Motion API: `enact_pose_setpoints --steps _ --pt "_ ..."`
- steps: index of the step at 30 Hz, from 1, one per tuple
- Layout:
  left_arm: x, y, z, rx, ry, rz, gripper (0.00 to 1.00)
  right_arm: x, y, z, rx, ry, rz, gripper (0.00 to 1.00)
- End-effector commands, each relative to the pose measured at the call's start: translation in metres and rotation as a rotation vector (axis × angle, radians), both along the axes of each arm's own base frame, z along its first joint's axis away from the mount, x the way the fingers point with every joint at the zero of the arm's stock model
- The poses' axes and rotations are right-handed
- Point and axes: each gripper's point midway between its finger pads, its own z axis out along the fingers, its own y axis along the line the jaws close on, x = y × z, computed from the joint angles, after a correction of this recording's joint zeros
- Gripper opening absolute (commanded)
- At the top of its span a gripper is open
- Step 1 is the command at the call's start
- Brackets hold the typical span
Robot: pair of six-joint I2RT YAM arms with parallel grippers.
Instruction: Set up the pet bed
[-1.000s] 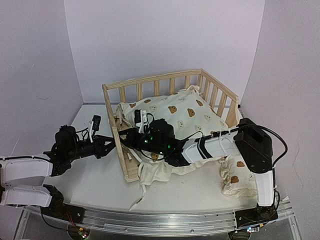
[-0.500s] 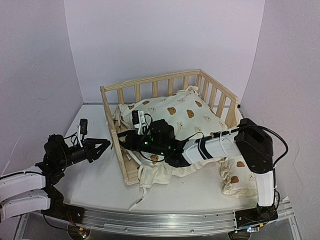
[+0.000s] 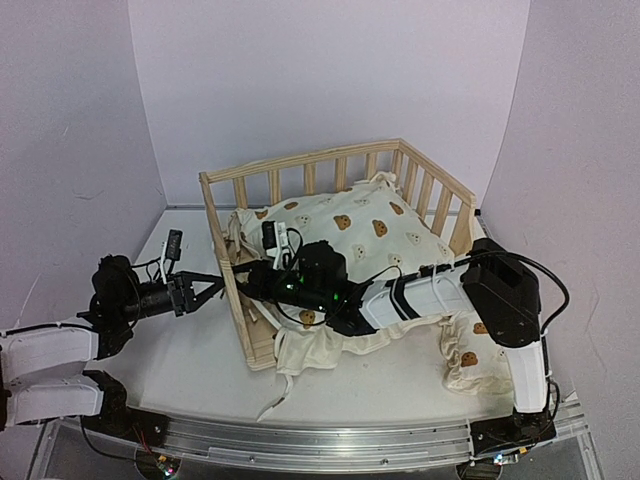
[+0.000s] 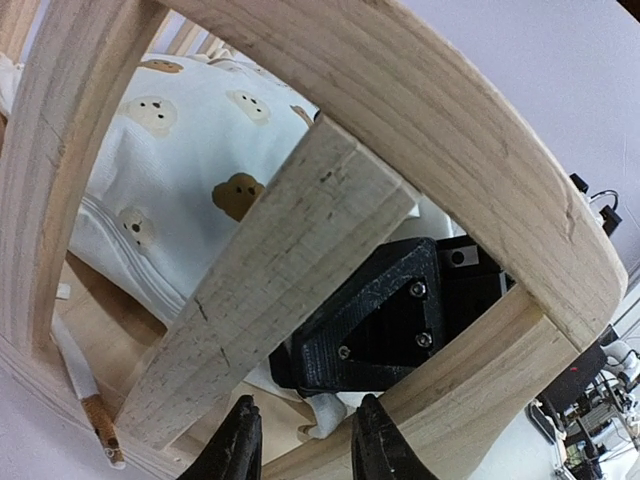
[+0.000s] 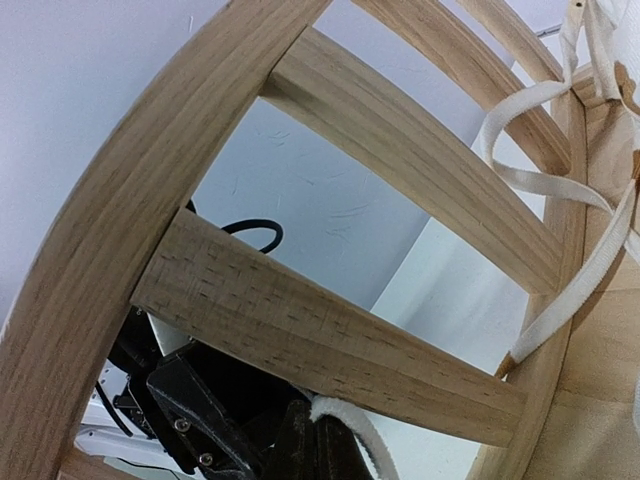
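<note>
The pet bed [image 3: 310, 163] is a pine frame with slatted rails in the middle of the table. A cream bear-print cushion [image 3: 370, 235] lies in it. My right gripper [image 3: 250, 283] reaches across the cushion to the inside of the left rail [image 3: 225, 250]. It is shut on a white tie strap [image 5: 345, 412] just behind a slat [image 5: 330, 340]. My left gripper [image 3: 207, 292] stands open outside the same rail. In the left wrist view its fingertips [image 4: 245, 420] flank the tie's end [image 4: 325, 415] and do not touch it.
A small bear-print pillow [image 3: 465, 350] lies on the table right of the bed, beside the right arm's base. The cushion's front edge and a loose tie [image 3: 280, 395] hang out over the bed's open front. Purple walls close in on three sides.
The left arm drew back from the rail, then edged towards it again, its jaws standing a little wider. The bed's left corner shifted slightly left. The right gripper stayed shut on the tie.
</note>
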Motion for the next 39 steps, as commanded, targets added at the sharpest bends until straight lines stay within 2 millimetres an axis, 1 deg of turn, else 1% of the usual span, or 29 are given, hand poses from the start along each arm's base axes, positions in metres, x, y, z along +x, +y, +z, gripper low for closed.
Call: enact_pose_setpoints --steps 1,7,11,15,16,19,22,23,26,28,30,31,32,35,37,39 --pt "-0.005 -0.009 0.030 -0.050 -0.073 -0.091 0.31 -0.042 0.020 0.033 0.096 -0.040 0.128 0.00" --pt "-0.002 -0.013 0.033 -0.055 -0.077 -0.113 0.30 -0.044 0.022 0.038 0.109 -0.041 0.139 0.00" --pt "0.001 -0.017 0.035 -0.070 -0.069 -0.131 0.30 -0.047 0.024 0.037 0.110 -0.036 0.146 0.00" --pt "-0.001 -0.020 0.038 -0.080 -0.081 -0.158 0.30 -0.048 0.024 0.039 0.113 -0.035 0.148 0.00" --pt "-0.001 -0.021 0.036 -0.078 -0.072 -0.163 0.29 -0.048 0.024 0.039 0.116 -0.036 0.148 0.00" --pt "0.002 -0.023 0.031 -0.073 -0.045 -0.170 0.19 -0.048 0.023 0.040 0.119 -0.034 0.142 0.00" --pt "0.003 -0.022 0.025 -0.070 -0.031 -0.157 0.03 -0.048 0.020 0.041 0.118 -0.036 0.135 0.00" --pt "0.003 -0.020 0.024 -0.069 -0.033 -0.146 0.00 -0.048 0.018 0.041 0.115 -0.038 0.129 0.00" --pt "0.003 -0.013 0.026 -0.069 -0.057 -0.092 0.00 -0.046 0.012 0.042 0.107 -0.043 0.106 0.00" --pt "0.007 -0.008 0.025 -0.057 -0.066 -0.036 0.00 -0.045 0.010 0.041 0.091 -0.048 0.093 0.05" --pt "0.015 -0.001 0.023 -0.017 -0.067 0.037 0.00 -0.044 0.007 0.040 0.076 -0.050 0.082 0.15" --pt "0.017 0.002 0.024 -0.003 -0.079 0.065 0.00 -0.044 0.004 0.039 0.063 -0.051 0.077 0.17" --pt "0.020 0.007 0.024 0.015 -0.086 0.104 0.00 -0.044 0.001 0.034 0.043 -0.051 0.069 0.20" --pt "0.026 0.017 0.024 0.071 -0.097 0.185 0.00 -0.043 -0.010 0.024 -0.033 -0.047 0.043 0.36" --pt "0.026 0.018 0.024 0.093 -0.094 0.188 0.00 -0.045 -0.016 0.015 -0.108 -0.041 0.049 0.44" --pt "0.025 0.018 0.023 0.106 -0.074 0.185 0.00 -0.052 -0.023 0.007 -0.179 -0.043 0.077 0.50"
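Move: The looped white tie I am after lies some 2 cm to the right of my left hand and about 1 cm ahead, at the same height, in the gap between the slats at the bed's left end. The frontmost slat is about 3 cm ahead and 3 cm to the right, and the end's top rail roughly 2 cm ahead, 3 cm right and 6 cm up. My right hand, inside the bed, still pinches the tie, whose loop pokes out about 2 cm to its left and 1 cm back. My left hand eases about 1.5 cm to the right, into the gap, and shuts its open fingers on the tie while my right hand keeps its pinch. Then my right fingers open and draw back some 2 cm to the right and a little down, as my left hand carries the tie about 3 cm left and forward, rising slightly and swinging some 15 degrees counter-clockwise. ##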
